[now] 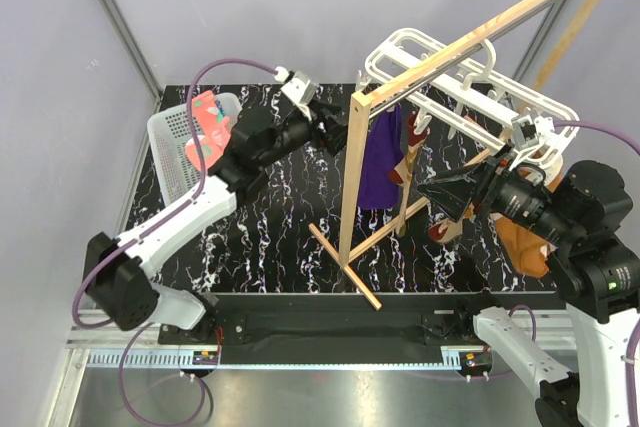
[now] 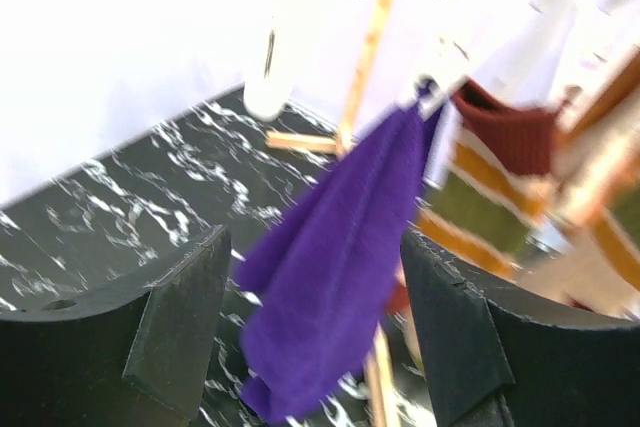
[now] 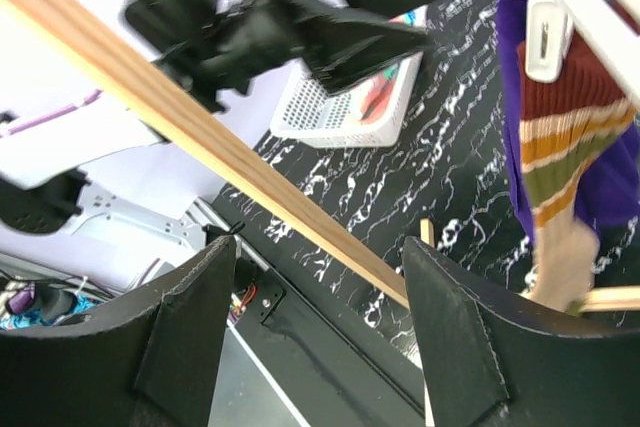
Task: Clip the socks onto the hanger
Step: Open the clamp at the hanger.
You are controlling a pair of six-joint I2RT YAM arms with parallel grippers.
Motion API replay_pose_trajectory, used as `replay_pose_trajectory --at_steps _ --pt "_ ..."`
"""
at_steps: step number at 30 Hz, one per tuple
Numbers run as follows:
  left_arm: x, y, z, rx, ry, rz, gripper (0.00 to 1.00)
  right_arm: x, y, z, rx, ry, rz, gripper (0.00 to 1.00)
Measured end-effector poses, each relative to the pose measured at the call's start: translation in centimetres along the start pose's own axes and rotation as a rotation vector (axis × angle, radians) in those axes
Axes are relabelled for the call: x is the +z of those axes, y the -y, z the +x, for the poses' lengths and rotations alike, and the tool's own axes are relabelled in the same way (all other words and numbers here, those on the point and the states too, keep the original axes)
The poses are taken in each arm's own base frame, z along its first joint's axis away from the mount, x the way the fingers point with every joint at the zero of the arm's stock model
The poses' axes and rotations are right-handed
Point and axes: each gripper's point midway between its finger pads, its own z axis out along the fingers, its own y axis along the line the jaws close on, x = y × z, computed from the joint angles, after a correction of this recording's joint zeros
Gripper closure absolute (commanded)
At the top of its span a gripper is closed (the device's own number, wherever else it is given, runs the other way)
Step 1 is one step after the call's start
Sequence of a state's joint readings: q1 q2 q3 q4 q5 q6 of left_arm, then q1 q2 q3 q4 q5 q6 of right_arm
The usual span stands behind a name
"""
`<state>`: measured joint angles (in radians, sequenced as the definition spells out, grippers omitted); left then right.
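Observation:
The white hanger (image 1: 470, 87) hangs on the wooden rail, tilted. A tan striped sock (image 1: 411, 152) with a dark red cuff hangs from one of its clips; it also shows in the left wrist view (image 2: 490, 187) and the right wrist view (image 3: 565, 147). A pink sock (image 1: 208, 119) lies in the basket. My left gripper (image 1: 335, 132) is open and empty, just left of the purple cloth (image 2: 330, 257). My right gripper (image 1: 448, 202) is open and empty below the hanger's near side, the wooden rail (image 3: 200, 137) crossing before it. The other socks are not clearly visible.
A white mesh basket (image 1: 172, 162) stands at the table's far left. The wooden stand's upright (image 1: 352, 187) and foot bar (image 1: 345, 267) are mid-table. The purple cloth (image 1: 380, 162) and an orange-brown cloth (image 1: 522, 239) hang from the hanger.

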<state>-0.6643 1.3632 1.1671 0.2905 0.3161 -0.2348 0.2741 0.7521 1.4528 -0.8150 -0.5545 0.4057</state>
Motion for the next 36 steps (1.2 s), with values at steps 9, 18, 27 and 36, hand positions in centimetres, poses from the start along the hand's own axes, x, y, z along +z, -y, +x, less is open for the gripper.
replay_pose_trajectory --at_steps 9,18,27,36 --pt "5.0 -3.0 -1.4 0.197 0.038 -0.026 0.33 -0.8 -1.3 -1.4 -0.09 0.037 -0.034 0.27" --pt "9.0 -4.8 -3.6 0.288 0.07 0.126 0.39 -1.1 -1.1 -1.1 -0.126 0.024 -0.024 0.29" --pt "11.6 -4.6 -2.3 0.264 0.047 0.252 0.55 -1.2 -0.8 -0.7 -0.126 0.011 -0.009 0.31" --pt "11.0 -2.7 -2.1 0.254 0.063 0.36 0.8 -1.4 -0.9 -0.7 -0.128 0.015 -0.011 0.32"
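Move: The empty clamp under the hanger's left end is about 8 cm ahead of the open left hand, 6 cm to its right and some 4 cm higher. From that hand, the purple sock hangs about 5 cm ahead, 10 cm right and 9 cm lower, while the striped sock is roughly level, 13 cm right and 7 cm down. From the right hand, the same clamp lies about 18 cm ahead, 11 cm left and 4 cm up. The left hand reaches forward some 11 cm while drifting right and a little up, to the empty clamp at the hanger's left end, then eases back about 2 cm, still edging right, for about 7 cm rightward in all. On the way the wrist tips its fingers upward and swings clockwise, each by roughly 20 degrees, and the fingers narrow from wide open to about a third, bringing the two tips to either side of the clamp, where they seem to pinch it. ##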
